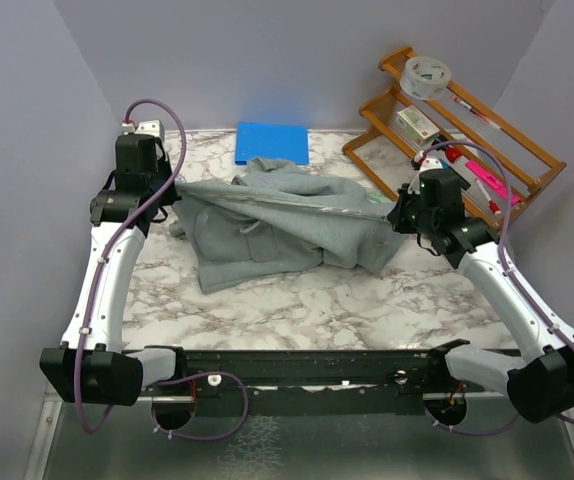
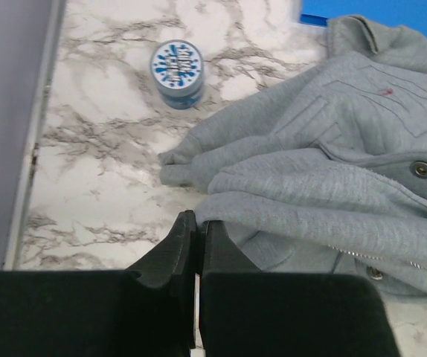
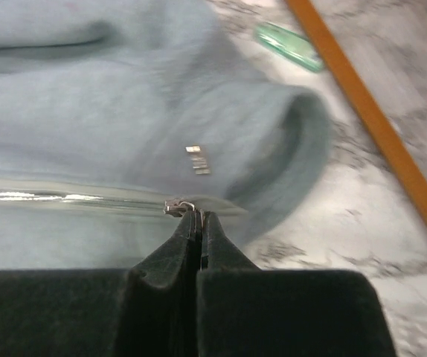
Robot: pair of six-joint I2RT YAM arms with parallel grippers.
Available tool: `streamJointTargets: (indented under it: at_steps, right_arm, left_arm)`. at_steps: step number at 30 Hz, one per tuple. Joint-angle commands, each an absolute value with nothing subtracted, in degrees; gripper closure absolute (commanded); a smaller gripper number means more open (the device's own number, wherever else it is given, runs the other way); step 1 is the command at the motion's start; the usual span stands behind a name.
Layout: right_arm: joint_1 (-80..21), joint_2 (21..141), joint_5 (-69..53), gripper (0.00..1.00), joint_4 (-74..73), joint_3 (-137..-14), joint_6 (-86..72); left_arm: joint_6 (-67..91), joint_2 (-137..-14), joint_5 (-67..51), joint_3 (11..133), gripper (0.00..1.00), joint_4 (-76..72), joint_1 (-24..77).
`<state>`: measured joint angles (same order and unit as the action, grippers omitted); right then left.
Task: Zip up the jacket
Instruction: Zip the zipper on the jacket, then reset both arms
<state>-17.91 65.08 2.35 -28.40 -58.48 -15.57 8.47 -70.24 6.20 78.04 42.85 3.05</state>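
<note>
The light grey fleece jacket (image 1: pixel 267 225) lies crumpled mid-table, its pale zipper line (image 1: pixel 307 203) stretched taut between both arms. My left gripper (image 1: pixel 174 188) is at the jacket's left end. In the left wrist view the left gripper (image 2: pixel 197 222) is shut, pinching the edge of the grey fabric (image 2: pixel 310 193). My right gripper (image 1: pixel 397 214) is at the jacket's right end. Seen from the right wrist, the right gripper (image 3: pixel 199 217) is shut on the small metal zipper pull (image 3: pixel 178 207), at the end of the shiny zipper track (image 3: pixel 65 198).
A flat blue pad (image 1: pixel 272 142) lies behind the jacket. A wooden rack (image 1: pixel 467 130) with a tape roll (image 1: pixel 427 75) and pink marker (image 1: pixel 487 180) stands at the back right. A round blue-and-white tin (image 2: pixel 176 71) sits left of the jacket. A green item (image 3: pixel 288 44) lies by the rack's rail (image 3: pixel 370 111).
</note>
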Motion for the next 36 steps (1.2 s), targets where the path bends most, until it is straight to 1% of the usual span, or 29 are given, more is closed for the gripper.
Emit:
streamJointTargets:
  at_steps: [1, 7, 11, 12, 13, 15, 16, 17, 18, 19, 20, 21, 23, 25, 27, 29, 31, 32, 34, 36]
  right_arm:
    - [-16.2, 68.1, 19.7, 1.00, -38.7, -59.6, -12.2]
    - [-16.2, 69.8, 23.7, 1.00, -40.0, -60.9, -12.7]
    - [-16.2, 68.4, 18.7, 1.00, -37.7, -60.9, -12.7]
    - [-16.2, 67.5, 16.6, 1.00, -36.3, -60.5, -12.4]
    - [-16.2, 66.7, 14.1, 1.00, -34.7, -60.1, -11.8]
    - [-16.2, 65.6, 10.4, 0.94, -32.7, -60.0, -11.4]
    - [-16.2, 65.7, 9.3, 0.88, -32.8, -60.6, -11.4]
    - [-16.2, 66.1, 8.3, 0.79, -33.5, -61.5, -11.4]
    - [-16.2, 66.7, 7.4, 0.73, -34.5, -62.6, -11.1]
    - [-16.2, 67.2, 6.5, 0.67, -35.5, -63.6, -10.7]
    - [-16.2, 67.8, 5.8, 0.60, -36.3, -64.5, -10.5]
    - [-16.2, 68.0, 5.5, 0.54, -36.9, -65.2, -10.6]
    - [-16.2, 67.8, 4.8, 0.44, -37.2, -65.9, -10.7]
    - [-16.2, 67.2, 2.5, 0.31, -36.5, -66.2, -11.3]
    - [-16.2, 66.9, -2.1, 0.21, -36.1, -66.7, -11.6]
    - [-16.2, 66.6, -6.7, 0.11, -34.8, -66.6, -12.5]
    - [-16.2, 66.3, -10.4, 0.07, -33.6, -66.1, -12.3]
    - [-16.2, 65.7, -11.5, 0.01, -33.1, -65.8, -11.6]
    - [-16.2, 64.3, -11.0, 0.00, -32.2, -64.9, -11.4]
    - [-16.2, 62.4, -10.3, 0.00, -31.5, -64.0, -11.2]
  left_arm:
    - [6.0, -69.9, 23.7, 81.9, 1.00, 40.5, 0.8]
    - [6.8, -69.9, 26.6, 82.8, 1.00, 40.5, 0.8]
    - [7.0, -70.0, 22.0, 82.1, 1.00, 40.4, 0.8]
    - [7.2, -69.9, 20.5, 81.8, 0.97, 40.4, 0.8]
    - [7.5, -69.8, 19.3, 81.5, 0.89, 40.3, 0.8]
    - [7.9, -69.8, 18.2, 81.0, 0.62, 40.4, 0.8]
    - [8.0, -69.7, 18.3, 80.9, 0.50, 40.4, 0.8]
    - [8.2, -69.6, 18.6, 80.9, 0.34, 40.5, 0.8]
    - [8.4, -69.4, 18.7, 81.0, 0.11, 40.7, 0.7]
    - [8.6, -69.2, 18.8, 81.3, 0.03, 40.9, 0.7]
    - [8.7, -69.0, 18.7, 81.6, 0.01, 41.0, 0.7]
    - [8.7, -68.8, 18.6, 81.9, 0.01, 41.2, 0.7]
    - [8.8, -68.5, 18.2, 82.7, 0.01, 41.7, 0.7]
    - [9.0, -68.0, 16.6, 82.7, 0.01, 42.2, 0.7]
    - [9.5, -67.1, 13.0, 82.2, 0.01, 42.3, 0.7]
    - [9.7, -65.5, 5.8, 80.8, 0.01, 41.5, 0.7]
    - [11.9, -63.6, -0.6, 78.8, 0.01, 40.5, 0.7]
    - [13.3, -62.5, -3.9, 77.6, 0.01, 39.9, 0.7]
    - [15.2, -60.8, -8.6, 75.5, 0.01, 38.9, 0.7]
    - [16.5, -58.9, -9.0, 73.6, 0.01, 38.6, 0.7]
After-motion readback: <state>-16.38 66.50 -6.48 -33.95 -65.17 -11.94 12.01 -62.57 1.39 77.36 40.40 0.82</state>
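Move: Left of the jacket's middle by some 23 cm and about 13 cm above it, the left hand still pinches one end of its zip edge; the slime jar stands roughly 10 cm ahead of that hand and 1 cm to its left, the blue folder about 18 cm ahead and 20 cm right. The right hand keeps the opposite end by the zip pull, the jacket's middle some 23 cm to its left, 2 cm ahead and 8 cm below. From it, the green eraser lies about 9 cm straight ahead, the rack's near rail about 8 cm ahead and 4 cm right. Drawing the stretched zip line outward, the left hand shifts about 2 cm left while the right goes some 2.5 cm right and 3 cm down. Both then open wide and let go of the jacket: the left drifts left a bit more, then swings back right by about 5 cm as it rises and draws back slightly; the right, opening more slowly, lifts about 5.5 cm, then moves left. ##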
